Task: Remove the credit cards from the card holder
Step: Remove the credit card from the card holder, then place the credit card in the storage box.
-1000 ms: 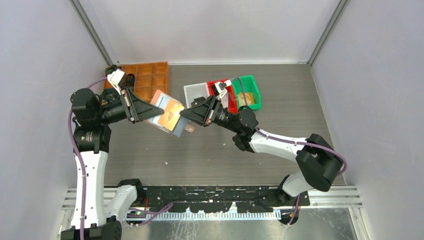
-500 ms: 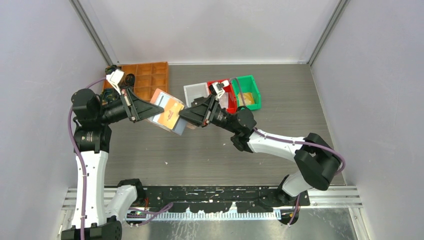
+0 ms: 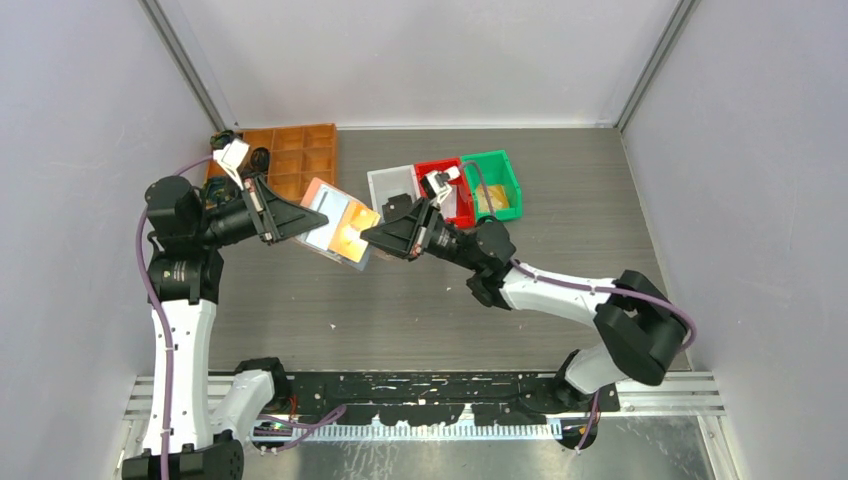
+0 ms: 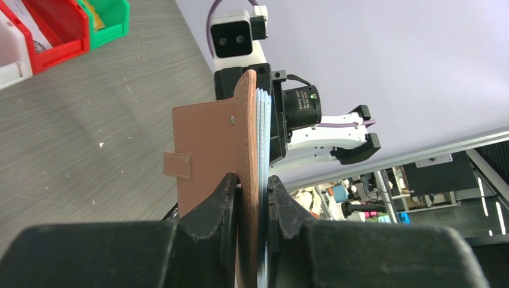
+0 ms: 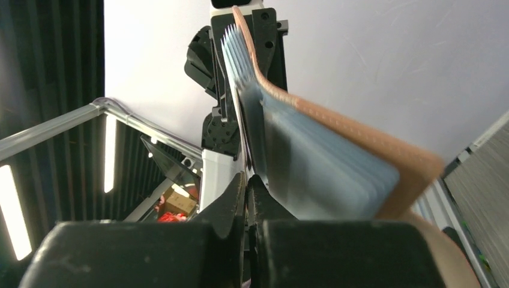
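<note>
The card holder (image 3: 318,197), salmon-pink with grey pockets, hangs open above the table with my left gripper (image 3: 300,222) shut on it. In the left wrist view the holder (image 4: 210,138) stands edge-on between the fingers of that gripper (image 4: 252,183), its little tab to the left. An orange-yellow credit card (image 3: 352,238) sticks out of the pockets toward my right gripper (image 3: 368,236), which is shut on the card's edge. In the right wrist view the gripper (image 5: 247,183) pinches a thin edge-on card (image 5: 241,135) beside the grey pockets (image 5: 312,174) and curved pink cover (image 5: 360,138).
A white bin (image 3: 392,185), a red bin (image 3: 462,205) and a green bin (image 3: 492,185) stand behind the right gripper. An orange compartment tray (image 3: 300,155) lies at the back left by the left arm. The grey table (image 3: 560,220) stretches right.
The right gripper opened briefly and shut again at the orange card's edge. The holder tilted a little, and its tab no longer shows below it.
</note>
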Controlling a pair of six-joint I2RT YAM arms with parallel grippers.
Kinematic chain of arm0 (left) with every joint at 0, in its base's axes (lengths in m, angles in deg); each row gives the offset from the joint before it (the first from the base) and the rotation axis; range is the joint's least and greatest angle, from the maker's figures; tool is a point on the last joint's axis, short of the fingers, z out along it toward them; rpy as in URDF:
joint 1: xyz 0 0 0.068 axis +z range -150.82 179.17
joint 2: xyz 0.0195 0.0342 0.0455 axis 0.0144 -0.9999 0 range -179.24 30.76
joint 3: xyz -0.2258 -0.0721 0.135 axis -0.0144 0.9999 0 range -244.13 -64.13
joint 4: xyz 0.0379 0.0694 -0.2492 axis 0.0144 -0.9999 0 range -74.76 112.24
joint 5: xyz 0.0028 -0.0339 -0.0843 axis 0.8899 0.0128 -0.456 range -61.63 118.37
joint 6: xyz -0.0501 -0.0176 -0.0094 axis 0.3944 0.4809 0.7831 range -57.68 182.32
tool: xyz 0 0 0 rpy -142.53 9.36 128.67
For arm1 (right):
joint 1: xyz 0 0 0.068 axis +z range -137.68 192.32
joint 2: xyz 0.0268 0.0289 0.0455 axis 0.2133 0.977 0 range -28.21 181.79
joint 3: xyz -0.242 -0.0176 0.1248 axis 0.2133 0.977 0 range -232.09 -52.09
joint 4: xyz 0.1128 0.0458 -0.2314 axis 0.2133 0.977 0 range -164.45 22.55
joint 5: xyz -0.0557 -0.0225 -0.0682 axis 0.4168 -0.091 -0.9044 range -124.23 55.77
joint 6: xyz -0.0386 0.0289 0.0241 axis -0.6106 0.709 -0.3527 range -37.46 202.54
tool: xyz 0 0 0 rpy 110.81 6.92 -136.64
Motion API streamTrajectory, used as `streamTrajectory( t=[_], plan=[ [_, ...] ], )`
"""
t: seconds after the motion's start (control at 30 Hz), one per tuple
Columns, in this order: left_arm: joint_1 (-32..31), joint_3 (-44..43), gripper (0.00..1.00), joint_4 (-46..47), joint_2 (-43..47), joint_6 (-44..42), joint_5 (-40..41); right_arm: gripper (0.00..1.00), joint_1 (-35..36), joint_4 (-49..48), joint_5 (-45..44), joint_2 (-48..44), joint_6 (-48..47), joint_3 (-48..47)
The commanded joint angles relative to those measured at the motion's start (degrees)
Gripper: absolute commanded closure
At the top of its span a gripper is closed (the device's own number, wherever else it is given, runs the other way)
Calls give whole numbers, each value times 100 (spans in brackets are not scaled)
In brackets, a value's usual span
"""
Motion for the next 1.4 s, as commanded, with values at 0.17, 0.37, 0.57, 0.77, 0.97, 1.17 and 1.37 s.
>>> streamTrajectory(
  t=[0.17,0.37,0.57,0.77,0.97,1.17,1.37],
  plan=[
    [49,-568,100,-489,27,-1157,1,99,-1425,2011,849,-1518,-671,246],
    [53,-595,100,-1583,123,-2430,96,99,-3091,7118,642,-2030,-3493,-1182],
    [52,-501,100,-1972,137,-2886,105,99,-4104,9039,-200,-984,-5209,-2660],
    [47,-435,100,-2052,159,-3046,5,99,-4121,10192,-1401,676,-6222,-4031],
    [52,-281,99,-2181,151,-3346,-159,99,-4121,10321,-1566,1806,-6610,-4648],
    [46,-128,99,-2389,-73,-3749,-67,99,-4112,9913,-1509,2443,-6819,-4780],
    [-19,67,100,-2552,-377,-4187,431,97,-4028,10000,-1265,3148,-6948,-5266]
  ],
)
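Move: The right fingers already pinch the yellow card at the card holder, whose middle is about 5 cm to their left and 1 cm ahead at their height. The green box lies some 30 cm ahead of the right hand, 26 cm right and 33 cm below; the red box, at that depth, is about 28 cm ahead and 14 cm right, the white one 26 cm ahead and 3 cm right. From the left hand the green box is roughly 29 cm ahead, 31 cm right and 35 cm below. Still pinching the yellow card, the right fingers draw it out of the holder to the right, then swing forward and right nearly level before dropping steeply to the green box, roughly 28 cm each way, turning from left-pointing to mostly down. The left hand keeps its grip on the holder, sinking about 7 cm and tipping its fingers down some 15 degrees. ##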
